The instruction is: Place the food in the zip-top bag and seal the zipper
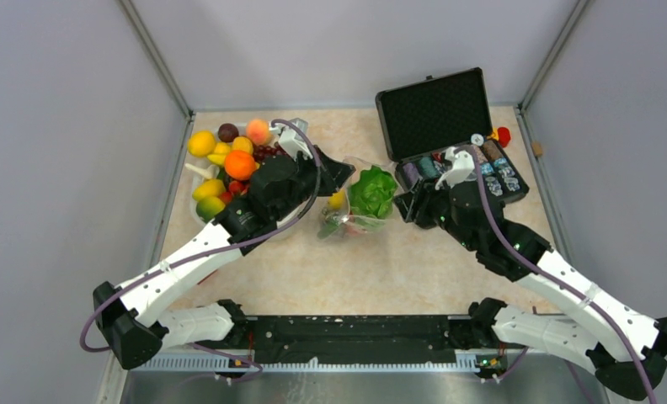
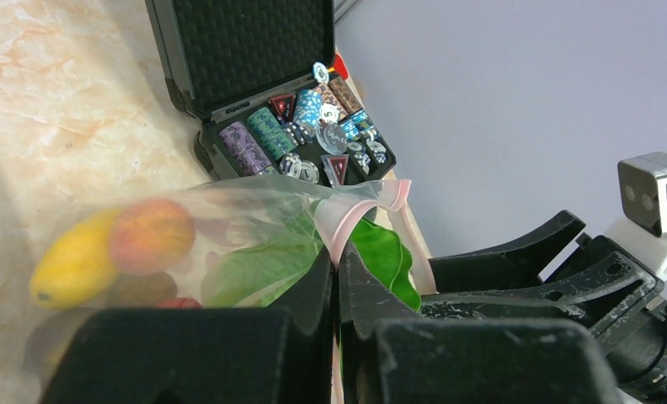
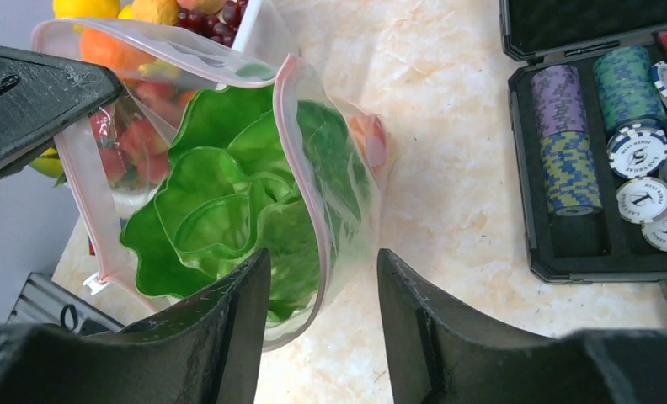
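The clear zip-top bag (image 1: 354, 206) is held up over mid-table with its mouth open. A green lettuce (image 3: 229, 202) fills the mouth, and a yellow fruit (image 2: 73, 263) and a peach (image 2: 151, 236) lie deeper inside. My left gripper (image 2: 338, 252) is shut on the pink zipper (image 2: 347, 217) at the bag's left rim; in the top view the left gripper (image 1: 338, 174) sits at the bag's left side. My right gripper (image 3: 322, 257) is open and straddles the near rim of the zipper (image 3: 301, 151), with one finger over the lettuce and one outside. From above, the right gripper (image 1: 408, 206) sits at the bag's right edge.
A heap of toy fruit (image 1: 229, 156) fills the back left, under my left arm. An open black case of chips (image 1: 448, 126) stands at the back right, close behind my right wrist. Grey walls close in the table on three sides.
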Robot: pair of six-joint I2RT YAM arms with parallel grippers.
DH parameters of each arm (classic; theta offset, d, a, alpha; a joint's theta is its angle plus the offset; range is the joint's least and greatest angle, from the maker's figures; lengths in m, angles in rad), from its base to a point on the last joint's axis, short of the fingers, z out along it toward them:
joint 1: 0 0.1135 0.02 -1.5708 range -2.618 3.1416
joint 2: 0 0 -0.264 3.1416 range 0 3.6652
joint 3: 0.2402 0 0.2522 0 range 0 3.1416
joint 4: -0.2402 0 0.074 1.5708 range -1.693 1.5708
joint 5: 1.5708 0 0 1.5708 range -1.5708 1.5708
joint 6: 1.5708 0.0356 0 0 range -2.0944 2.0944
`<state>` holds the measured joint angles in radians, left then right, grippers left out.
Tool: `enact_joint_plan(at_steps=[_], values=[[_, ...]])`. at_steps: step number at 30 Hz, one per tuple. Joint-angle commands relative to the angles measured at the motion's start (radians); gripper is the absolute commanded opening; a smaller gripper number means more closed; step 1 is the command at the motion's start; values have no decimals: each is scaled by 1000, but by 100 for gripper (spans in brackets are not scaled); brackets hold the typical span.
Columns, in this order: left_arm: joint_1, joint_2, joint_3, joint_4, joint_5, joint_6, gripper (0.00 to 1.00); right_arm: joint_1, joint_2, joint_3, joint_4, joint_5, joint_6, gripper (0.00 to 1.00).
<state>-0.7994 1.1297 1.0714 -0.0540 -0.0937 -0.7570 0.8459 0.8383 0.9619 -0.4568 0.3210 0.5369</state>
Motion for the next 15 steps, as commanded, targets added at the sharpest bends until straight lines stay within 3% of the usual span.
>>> enact_joint_plan(at_steps=[1, 8, 11, 15], values=[[5, -24, 14, 97, 11, -10, 0, -7, -15, -10, 25, -15, 27, 45], [5, -20, 18, 94, 18, -14, 0, -6, 3, -12, 6, 28, 5, 20], [7, -19, 18, 95, 27, -12, 0, -6, 69, 36, -46, 55, -27, 2], [17, -10, 44, 86, 73, 2, 0, -7, 132, 156, -55, 85, -98, 0]])
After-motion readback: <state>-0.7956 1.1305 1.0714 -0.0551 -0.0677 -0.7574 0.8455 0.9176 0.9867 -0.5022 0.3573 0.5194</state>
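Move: Right between the right hand's half-open fingertips stands the bag's right rim, about level with the hand point. The lettuce fills the bag's mouth about 6 cm to that hand's left, 2 cm farther out and 4 cm lower. The yellow mango in the bag lies some 14 cm left, level fore and aft, and 12 cm down. From the left hand, that right rim is roughly 10 cm to the right, 5 cm back and 5 cm lower. Closing from half open to shut, the right fingers pinch the bag's right rim while the hand stays almost in place; as they finish closing, the hand sinks about 2 cm and eases some 1 cm forward with the rim. The left hand keeps its pinch on the bag's other side and holds still. ##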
